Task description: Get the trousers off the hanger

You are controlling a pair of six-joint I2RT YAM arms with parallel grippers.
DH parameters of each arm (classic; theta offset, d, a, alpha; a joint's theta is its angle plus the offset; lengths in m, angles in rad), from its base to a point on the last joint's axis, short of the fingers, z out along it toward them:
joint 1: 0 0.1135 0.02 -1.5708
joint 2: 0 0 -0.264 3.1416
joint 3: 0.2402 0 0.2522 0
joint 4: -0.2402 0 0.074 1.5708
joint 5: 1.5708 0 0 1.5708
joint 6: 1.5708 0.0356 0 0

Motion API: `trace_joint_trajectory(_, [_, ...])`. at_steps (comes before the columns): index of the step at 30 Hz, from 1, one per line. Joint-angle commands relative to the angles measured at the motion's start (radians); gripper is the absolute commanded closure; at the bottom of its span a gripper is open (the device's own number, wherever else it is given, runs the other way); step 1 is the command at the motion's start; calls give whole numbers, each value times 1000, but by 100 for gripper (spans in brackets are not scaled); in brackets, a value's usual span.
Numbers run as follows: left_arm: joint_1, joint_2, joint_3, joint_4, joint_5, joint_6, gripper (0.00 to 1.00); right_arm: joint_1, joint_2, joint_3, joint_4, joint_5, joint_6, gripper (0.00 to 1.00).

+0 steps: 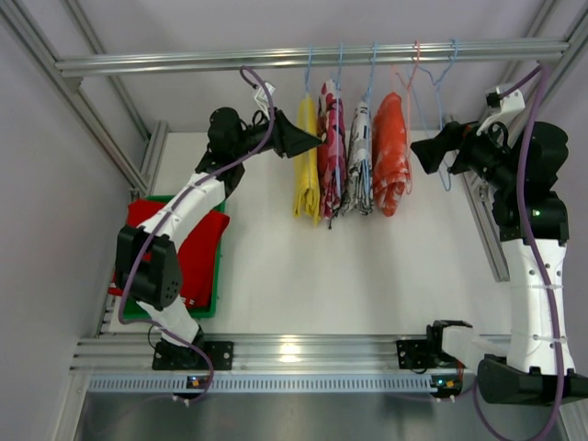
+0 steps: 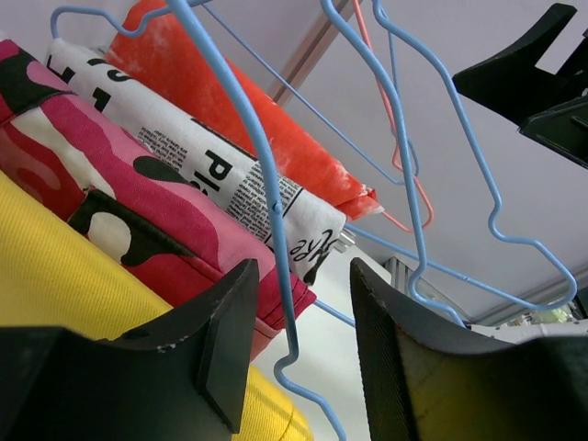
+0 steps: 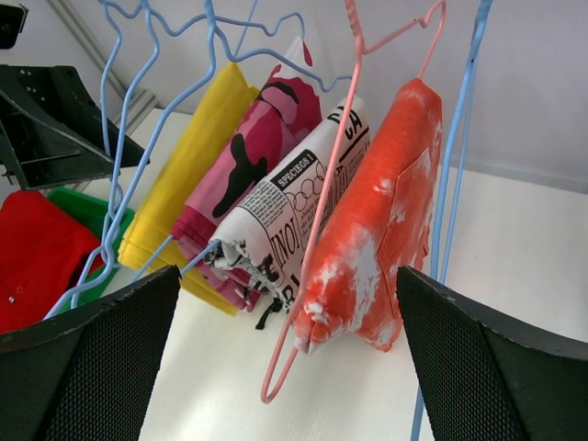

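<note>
Yellow trousers [image 1: 306, 163] hang folded over a blue hanger [image 2: 276, 211] at the left end of the row on the rail. My left gripper [image 1: 315, 140] is at their upper edge. In the left wrist view its jaws [image 2: 303, 344] stand partly open around that hanger's wire, with a gap on both sides, and the yellow trousers [image 2: 55, 276] lie just left of them. Red trousers [image 1: 188, 248] lie in a green tray [image 1: 218, 276]. My right gripper [image 1: 418, 152] hangs wide open and empty beside the orange-and-white garment [image 3: 377, 220].
Pink camouflage [image 1: 331, 152] and newspaper-print [image 1: 360, 156] garments hang between the yellow and orange ones. An empty blue hanger [image 1: 446, 101] hangs near my right gripper. The metal rail [image 1: 184, 62] crosses the back, and frame posts line both sides.
</note>
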Motion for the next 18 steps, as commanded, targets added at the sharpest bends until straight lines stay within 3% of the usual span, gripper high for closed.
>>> trace_joint_trajectory(1, [-9, 0, 16, 10, -22, 7, 52, 15, -2, 33, 19, 0, -2, 0])
trace_joint_trajectory(7, [-28, -5, 60, -96, -61, -8, 62, 15, -1, 33, 20, 0, 1, 0])
trace_joint_trajectory(10, [-32, -23, 53, -44, -51, -63, 76, 15, 1, 33, 20, 0, 1, 0])
trace_joint_trajectory(11, [-32, -26, 50, -24, -47, -87, 87, 15, -1, 34, 19, -1, 1, 1])
trace_joint_trajectory(13, [-32, -37, 63, 4, -51, -130, 98, 15, -2, 34, 17, -1, 1, 0])
trace_joint_trajectory(18, [-22, -72, 99, 21, -105, -232, 100, 15, -7, 33, 14, -3, -2, 0])
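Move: The near-side wire of the yellow trousers' hanger already stands between the left hand's open fingers, about 1 cm to the right of the hand point and level with it. The yellow trousers hang some 4 cm ahead, 2 cm to the left and 14 cm below; the pink trousers about 4 cm ahead, 4 cm right and 13 cm below; the white printed pair 4 cm ahead, 10 cm right, 13 cm below. From the right hand that wire is roughly 25 cm left, 7 cm ahead and 4 cm lower. Rightward by only about 1 cm, the left hand eases onto the hanger wire, dipping about 1 cm and coming back up, while its fingers go from half open to shut and pinch the blue wire. It rolls some 10 degrees about its own pointing line, top edge tipping forward. ##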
